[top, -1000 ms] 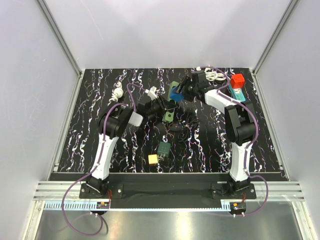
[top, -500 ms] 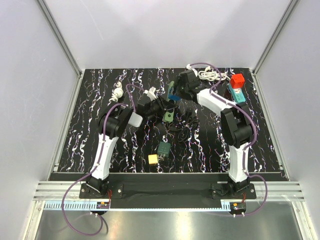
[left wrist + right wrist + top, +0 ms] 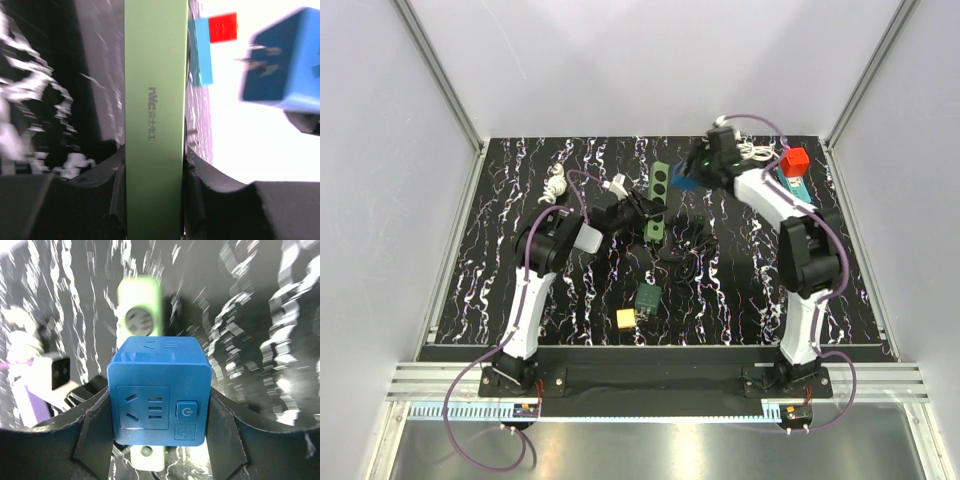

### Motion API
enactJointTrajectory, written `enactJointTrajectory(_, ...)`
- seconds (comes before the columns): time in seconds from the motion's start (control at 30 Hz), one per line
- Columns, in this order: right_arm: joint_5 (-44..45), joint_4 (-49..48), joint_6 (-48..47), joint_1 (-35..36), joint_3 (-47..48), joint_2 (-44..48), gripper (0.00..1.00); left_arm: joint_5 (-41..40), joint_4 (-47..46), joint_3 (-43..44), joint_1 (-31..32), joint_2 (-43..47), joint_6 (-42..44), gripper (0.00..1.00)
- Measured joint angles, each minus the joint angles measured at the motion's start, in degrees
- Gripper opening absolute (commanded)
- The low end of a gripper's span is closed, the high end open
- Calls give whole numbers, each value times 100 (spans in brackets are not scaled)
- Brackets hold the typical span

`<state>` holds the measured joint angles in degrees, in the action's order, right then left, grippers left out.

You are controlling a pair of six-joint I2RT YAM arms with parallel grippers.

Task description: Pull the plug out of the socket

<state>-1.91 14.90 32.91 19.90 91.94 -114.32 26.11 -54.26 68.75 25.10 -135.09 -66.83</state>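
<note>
The socket is a green power strip (image 3: 661,181) near the back middle of the table, and my left gripper (image 3: 641,212) is shut on its middle. In the left wrist view the strip (image 3: 155,100) runs up between the two black fingers (image 3: 112,175). The plug is a blue cube (image 3: 683,184) just right of the strip, with my right gripper (image 3: 693,180) shut on it. Its metal prongs are bare in the left wrist view (image 3: 282,65), apart from the strip. In the right wrist view the cube (image 3: 160,390) fills the jaws, the strip (image 3: 140,315) behind it.
A red block (image 3: 794,161) sits on a teal box at the back right, beside a coil of white cable (image 3: 751,151). A black cable (image 3: 685,245) lies mid-table. A dark green cube (image 3: 647,297) and a yellow cube (image 3: 625,318) lie nearer. A small white plug (image 3: 556,185) lies back left.
My right gripper has swung right with the blue plug, which now stands clear of the green strip. The left gripper has kept its hold on the strip.
</note>
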Motion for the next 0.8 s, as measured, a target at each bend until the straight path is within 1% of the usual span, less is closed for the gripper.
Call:
enactJointTrajectory(0.13, -293, -20, 133, -474, 68, 280, 0, -136, 22, 0, -125, 0, -127, 0)
enactJointTrajectory(0.23, -402, -39, 160, -540, 70, 404, 0, -142, 48, 11, -153, 0, -136, 2)
enactJointTrajectory(0.33, -549, -55, 133, -437, -15, 507, 0, -131, 120, 50, -155, 2, -98, 16)
enactJointTrajectory(0.37, -608, -72, 109, -402, -131, 584, 0, -129, 151, 68, -153, 2, -87, 28)
enactJointTrajectory(0.43, -732, -17, 42, -345, -448, 793, 0, -125, 173, 72, -153, 11, -46, 39)
enactJointTrajectory(0.47, -785, -9, 7, -328, -612, 901, 0, -120, 199, 76, -149, 24, -17, 47)
enactJointTrajectory(0.53, -855, 96, -111, -273, -1023, 1191, 0, -109, 251, 76, -146, 83, 109, 53)
enactJointTrajectory(0.57, -872, 144, -186, -256, -1259, 1360, 0, -109, 302, 76, -146, 129, 175, 54)
enactJointTrajectory(0.7, -922, 415, -450, -142, -2092, 1998, 0, -160, 732, 74, -144, 348, 564, 63)
enactJointTrajectory(0.8, -933, 678, -621, 44, -2625, 2422, 0, -219, 1139, 59, -149, 533, 918, 65)
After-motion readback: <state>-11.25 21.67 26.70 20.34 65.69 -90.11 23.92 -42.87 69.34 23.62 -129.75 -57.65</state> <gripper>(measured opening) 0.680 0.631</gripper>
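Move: The blue plug is already off and held in the right gripper. From that hand, the free table to come back to is marked by the green plug, about 29 cm back, 10 cm left and 13 cm lower, with the yellow block 5 cm behind it and 5 cm farther left. The black cable lies 15 cm back, straight below that line, 13 cm down; the green socket strip is 4 cm back, 7 cm left, 6 cm down. The left fingers hold that strip at its middle. Keep the right grip on the blue plug, swing it right and up some 4–5 cm clear of the green strip, then draw it back about 16 cm while sinking, over the black cable towards the green plug, turning slightly counter-clockwise. Ease the left gripper forward-left a couple of centimetres, then open its fingers to loosen the strip, rolling its left side slightly up. ##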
